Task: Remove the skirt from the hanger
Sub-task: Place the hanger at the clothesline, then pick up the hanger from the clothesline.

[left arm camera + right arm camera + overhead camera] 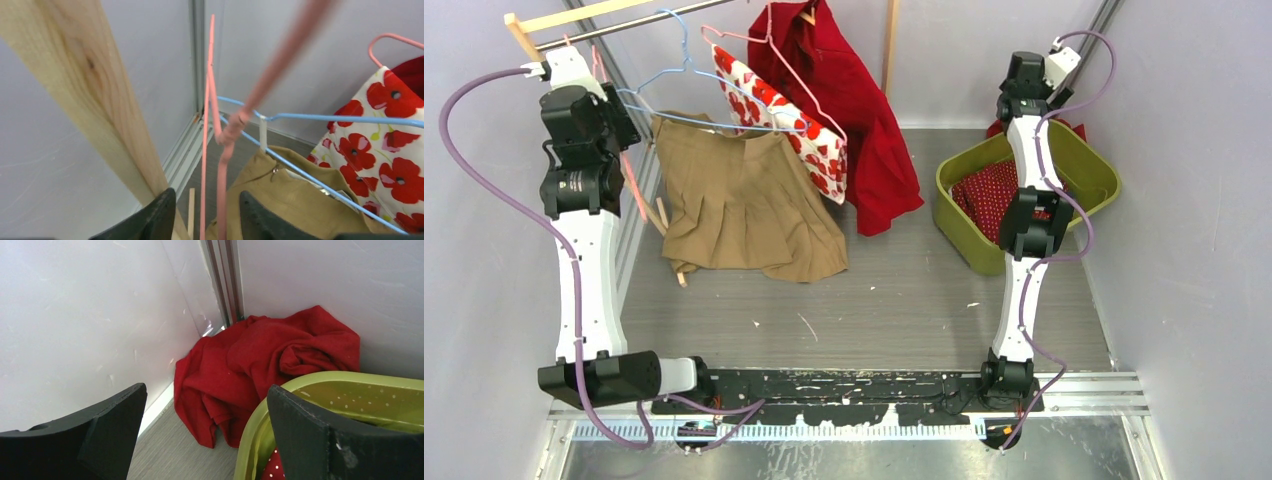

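Note:
A tan pleated skirt [744,200] hangs from a blue wire hanger [674,85] on the rail, with its hem spread on the floor. The left wrist view shows its waistband [280,195] looped over the blue hanger [340,119]. My left gripper [619,120] is up at the rail's left end. Its jaws [206,197] stand open around the bare pink hanger [222,150], and neither finger presses on the wire. My right gripper [206,390] hangs wide open and empty over the far right corner, above the basket's rim.
A poppy-print garment [784,110] on a pink hanger and a red dress [854,90] hang right of the skirt. A wooden post [85,85] stands just left of my left fingers. The green basket [944,185] holds red dotted cloth [984,190]. Red cloth [260,355] lies behind it.

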You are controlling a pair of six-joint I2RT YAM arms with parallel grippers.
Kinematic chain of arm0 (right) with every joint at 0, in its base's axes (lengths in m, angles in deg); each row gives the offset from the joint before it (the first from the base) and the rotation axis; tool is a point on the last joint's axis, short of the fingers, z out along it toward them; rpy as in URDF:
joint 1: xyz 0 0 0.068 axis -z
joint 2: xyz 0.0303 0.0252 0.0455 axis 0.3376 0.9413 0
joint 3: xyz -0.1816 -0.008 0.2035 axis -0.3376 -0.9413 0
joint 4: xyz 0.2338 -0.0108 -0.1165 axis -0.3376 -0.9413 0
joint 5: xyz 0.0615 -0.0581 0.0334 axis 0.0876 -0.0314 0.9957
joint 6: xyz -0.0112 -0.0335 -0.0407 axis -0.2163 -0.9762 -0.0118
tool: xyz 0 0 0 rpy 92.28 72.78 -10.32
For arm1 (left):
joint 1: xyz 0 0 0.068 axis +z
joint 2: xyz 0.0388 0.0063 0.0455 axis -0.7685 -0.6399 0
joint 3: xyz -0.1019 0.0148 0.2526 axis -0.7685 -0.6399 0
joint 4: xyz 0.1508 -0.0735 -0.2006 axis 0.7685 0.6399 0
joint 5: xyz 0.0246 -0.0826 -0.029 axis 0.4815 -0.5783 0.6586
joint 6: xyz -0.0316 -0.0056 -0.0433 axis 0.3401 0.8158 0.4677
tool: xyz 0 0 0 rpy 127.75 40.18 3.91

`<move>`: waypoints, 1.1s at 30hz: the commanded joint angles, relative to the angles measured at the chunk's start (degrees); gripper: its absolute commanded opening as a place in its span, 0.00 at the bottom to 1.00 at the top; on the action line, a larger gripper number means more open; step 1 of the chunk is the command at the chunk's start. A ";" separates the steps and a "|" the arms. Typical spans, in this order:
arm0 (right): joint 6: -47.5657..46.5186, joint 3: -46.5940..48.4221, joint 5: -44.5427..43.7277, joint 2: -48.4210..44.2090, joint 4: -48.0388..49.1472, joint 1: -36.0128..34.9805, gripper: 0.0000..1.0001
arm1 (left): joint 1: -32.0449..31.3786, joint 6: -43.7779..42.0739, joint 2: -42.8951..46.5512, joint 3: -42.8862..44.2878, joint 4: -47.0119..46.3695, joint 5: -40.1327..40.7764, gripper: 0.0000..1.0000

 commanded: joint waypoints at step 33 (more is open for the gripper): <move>-1.20 -13.65 2.53 -18.65 3.99 -1.54 0.96 | -1.31 14.01 16.15 1.60 3.04 -30.40 0.99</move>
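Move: The pink hanger is already hooked on the metal rail and stands between the left fingers, its middle about 4 cm ahead and 2 cm below them. The hook sits on the rail roughly 8 cm ahead, 3 cm left and 13 cm up; the rack's wooden post is some 8 cm left and 4 cm ahead. The blue hanger's middle lies about 18 cm right and 8 cm ahead, level. From the right hand the pink hanger is about 85 cm left, 22 cm back and 16 cm higher. The pink hanger is let go as the left fingers, already part open, spread wide. The left hand backs off it towards the base some 10 cm, rising too, then swings about 10 cm right, turning clockwise some 25 degrees and tipping up to face the blue hanger. The empty right hand, after a small dip, rises and draws back by the green basket. ##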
